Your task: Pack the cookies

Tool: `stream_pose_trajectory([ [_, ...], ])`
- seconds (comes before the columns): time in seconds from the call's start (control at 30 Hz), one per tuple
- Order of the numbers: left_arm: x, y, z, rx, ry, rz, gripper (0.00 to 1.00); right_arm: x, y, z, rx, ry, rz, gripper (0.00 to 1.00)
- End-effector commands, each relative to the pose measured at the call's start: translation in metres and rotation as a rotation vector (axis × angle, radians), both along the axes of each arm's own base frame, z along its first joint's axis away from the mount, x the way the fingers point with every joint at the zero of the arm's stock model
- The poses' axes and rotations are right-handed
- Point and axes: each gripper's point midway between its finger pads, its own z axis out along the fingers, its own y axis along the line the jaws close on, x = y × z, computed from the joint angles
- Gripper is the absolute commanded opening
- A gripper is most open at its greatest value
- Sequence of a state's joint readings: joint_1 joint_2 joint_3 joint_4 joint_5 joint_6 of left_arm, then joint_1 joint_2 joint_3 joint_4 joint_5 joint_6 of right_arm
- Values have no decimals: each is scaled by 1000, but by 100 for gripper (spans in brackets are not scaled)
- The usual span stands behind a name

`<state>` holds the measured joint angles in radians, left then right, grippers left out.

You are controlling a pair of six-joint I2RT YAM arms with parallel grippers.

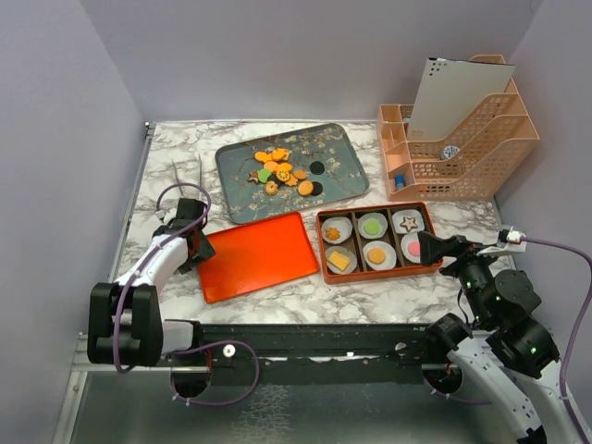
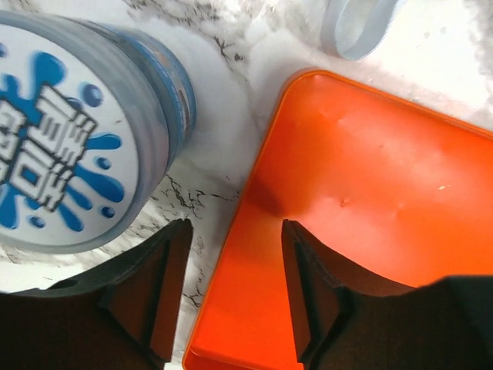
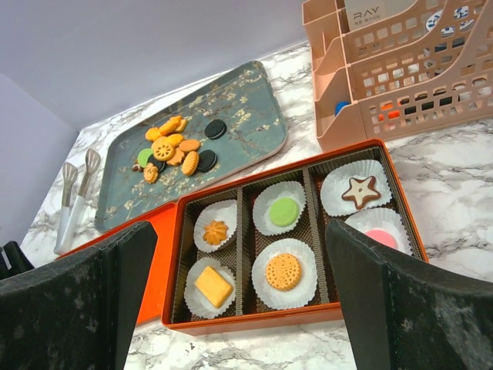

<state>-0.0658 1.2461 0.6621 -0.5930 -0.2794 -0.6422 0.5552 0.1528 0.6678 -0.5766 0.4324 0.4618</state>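
A heap of loose cookies [image 1: 282, 170] lies on the blue flowered tray [image 1: 342, 157], also seen as cookies [image 3: 176, 148] in the right wrist view. The orange box [image 1: 326, 268] holds paper cups with one cookie each: a swirl [image 3: 215, 230], a yellow square [image 3: 212, 286], a green round [image 3: 284, 211], an orange round [image 3: 283, 271], a star [image 3: 360, 190] and a pink one [image 3: 375, 235]. My right gripper [image 1: 431, 250] [image 3: 240, 239] hangs wide open just right of the box. My left gripper [image 1: 196, 242] [image 2: 235, 231] is open, its fingers straddling the left edge of the flat orange lid [image 2: 370, 193].
The lid [image 1: 254, 256] lies left of the box. A round tin with a blue and white label [image 2: 69, 131] sits close to the left fingers. Metal tongs [image 3: 77, 196] lie left of the tray. A pink desk organiser [image 1: 458, 139] stands at the back right.
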Motion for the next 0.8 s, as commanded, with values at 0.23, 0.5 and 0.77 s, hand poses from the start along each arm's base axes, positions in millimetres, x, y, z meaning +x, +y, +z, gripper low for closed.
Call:
stream_pose_trajectory([
  [0.23,1,-29,-23,-133,106,-124,19,3,34,0,-76,-21,182,100],
  [0.5,13,-43,0,-192,19,-208,0,11,110,-37,-218,120,577,100],
  [0.77,23,-54,39,-229,-84,-285,0,16,155,-58,-225,151,805,100],
])
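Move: The red lid's left rim runs just below the open left fingers; its middle lies about 14 cm to their right, level fore-and-aft, some 3 cm down. The jar stands about 7 cm left of that hand and 1 cm ahead. From the right hand the lid's middle is some 42 cm left, 5 cm ahead and 27 cm below, the cookie box about 11 cm left, 9 cm ahead and 26 cm below. Left hand dips, pinches the lid's left rim, slides rightward 3 cm; right sweeps 12 cm left and down. ##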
